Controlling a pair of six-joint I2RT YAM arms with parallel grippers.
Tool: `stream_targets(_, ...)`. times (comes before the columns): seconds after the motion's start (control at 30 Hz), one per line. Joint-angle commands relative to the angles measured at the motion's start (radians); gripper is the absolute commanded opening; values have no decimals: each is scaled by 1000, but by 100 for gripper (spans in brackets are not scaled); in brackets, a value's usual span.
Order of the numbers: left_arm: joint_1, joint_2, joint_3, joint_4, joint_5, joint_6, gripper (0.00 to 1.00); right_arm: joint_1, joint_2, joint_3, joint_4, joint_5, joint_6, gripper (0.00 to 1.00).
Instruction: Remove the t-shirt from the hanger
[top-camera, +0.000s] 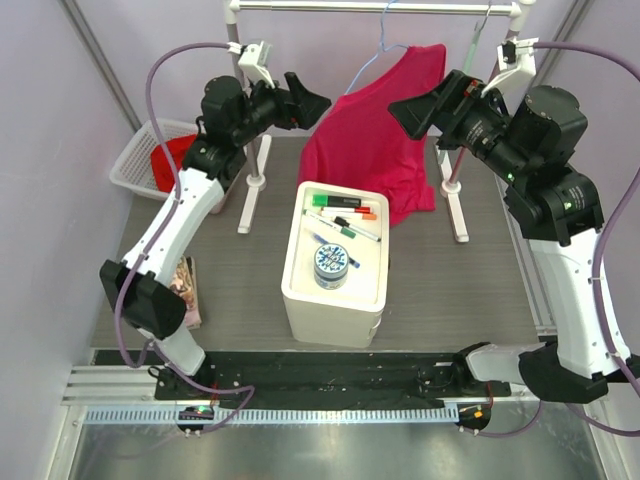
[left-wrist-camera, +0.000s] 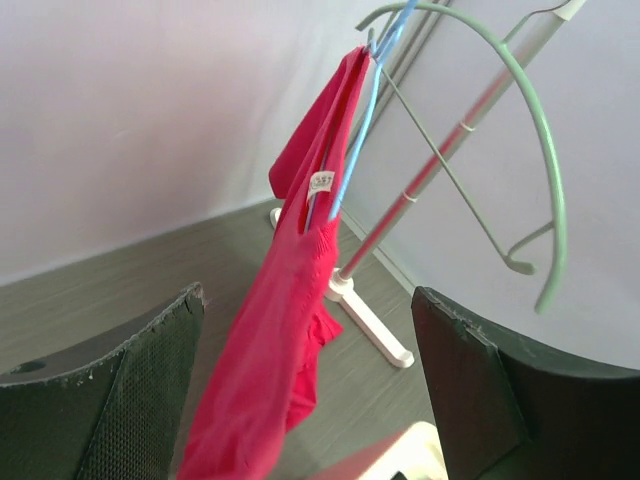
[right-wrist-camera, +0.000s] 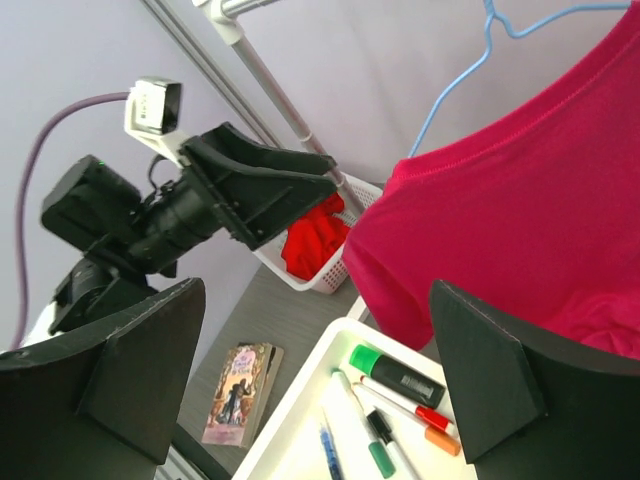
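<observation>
A crimson t-shirt (top-camera: 372, 135) hangs on a light blue wire hanger (top-camera: 381, 45) from the white rail (top-camera: 380, 7) at the back. In the left wrist view the shirt (left-wrist-camera: 285, 330) hangs edge-on from the blue hanger (left-wrist-camera: 360, 130). In the right wrist view the shirt (right-wrist-camera: 520, 220) fills the right side under the hanger's hook (right-wrist-camera: 490, 30). My left gripper (top-camera: 310, 103) is open and empty, just left of the shirt. My right gripper (top-camera: 412, 113) is open and empty, close to the shirt's right shoulder.
A white box (top-camera: 300, 290) with markers and a round tin stands mid-table in front of the shirt. A white basket (top-camera: 135, 160) with red cloth is at the back left. A book (top-camera: 188, 292) lies at the left. An empty green hanger (left-wrist-camera: 545, 180) hangs on the rail. The rack's feet (top-camera: 458, 215) flank the shirt.
</observation>
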Motion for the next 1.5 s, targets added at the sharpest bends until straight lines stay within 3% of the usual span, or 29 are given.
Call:
stream_targets(0.0,5,102,138,-5,122,46,83,5,30,74,13,-2,-2,99)
stream_targets(0.43,-47,192,179,10,116,17,78,5,73,86,14,-8,4,99)
stream_targets(0.63,-59,224,189,6,98,3,71,5,82,74,21,3,16,99)
stream_targets(0.93,-65,255,243,-65,16,8,49,5,76,53,82,24,21,99)
stream_targets(1.17,-65,244,280,-89,22,5,18,5,118,68,100,-2,24,99)
stream_targets(1.23,-64,236,301,-120,19,8,3,7,122,66,100,0,4,99)
stream_targets(1.47,-64,200,396,-204,-8,90,0,5,117,49,108,17,-22,99)
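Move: The pink t-shirt hangs from the blue hanger; its near collar edge lies about 4 cm ahead of the open left hand, 7 cm to its right and 6 cm lower. The hanger's middle is some 14 cm ahead of that hand, 16 cm right and 3 cm above; the white box with the markers is roughly 18 cm back, 7 cm right and 35 cm below. From the right hand, the collar edge lies about 16 cm ahead, 9 cm left and 10 cm lower. The t-shirt's near collar edge is pinched between the left fingertips: the left hand comes in to the right and down, about 6 cm each, and some 4 cm forward, narrows and then shuts, and rises 2 to 3 cm with the cloth held. The right hand, fingers wide open, eases about 5 cm forward towards the shirt, with slight drift left and down. ##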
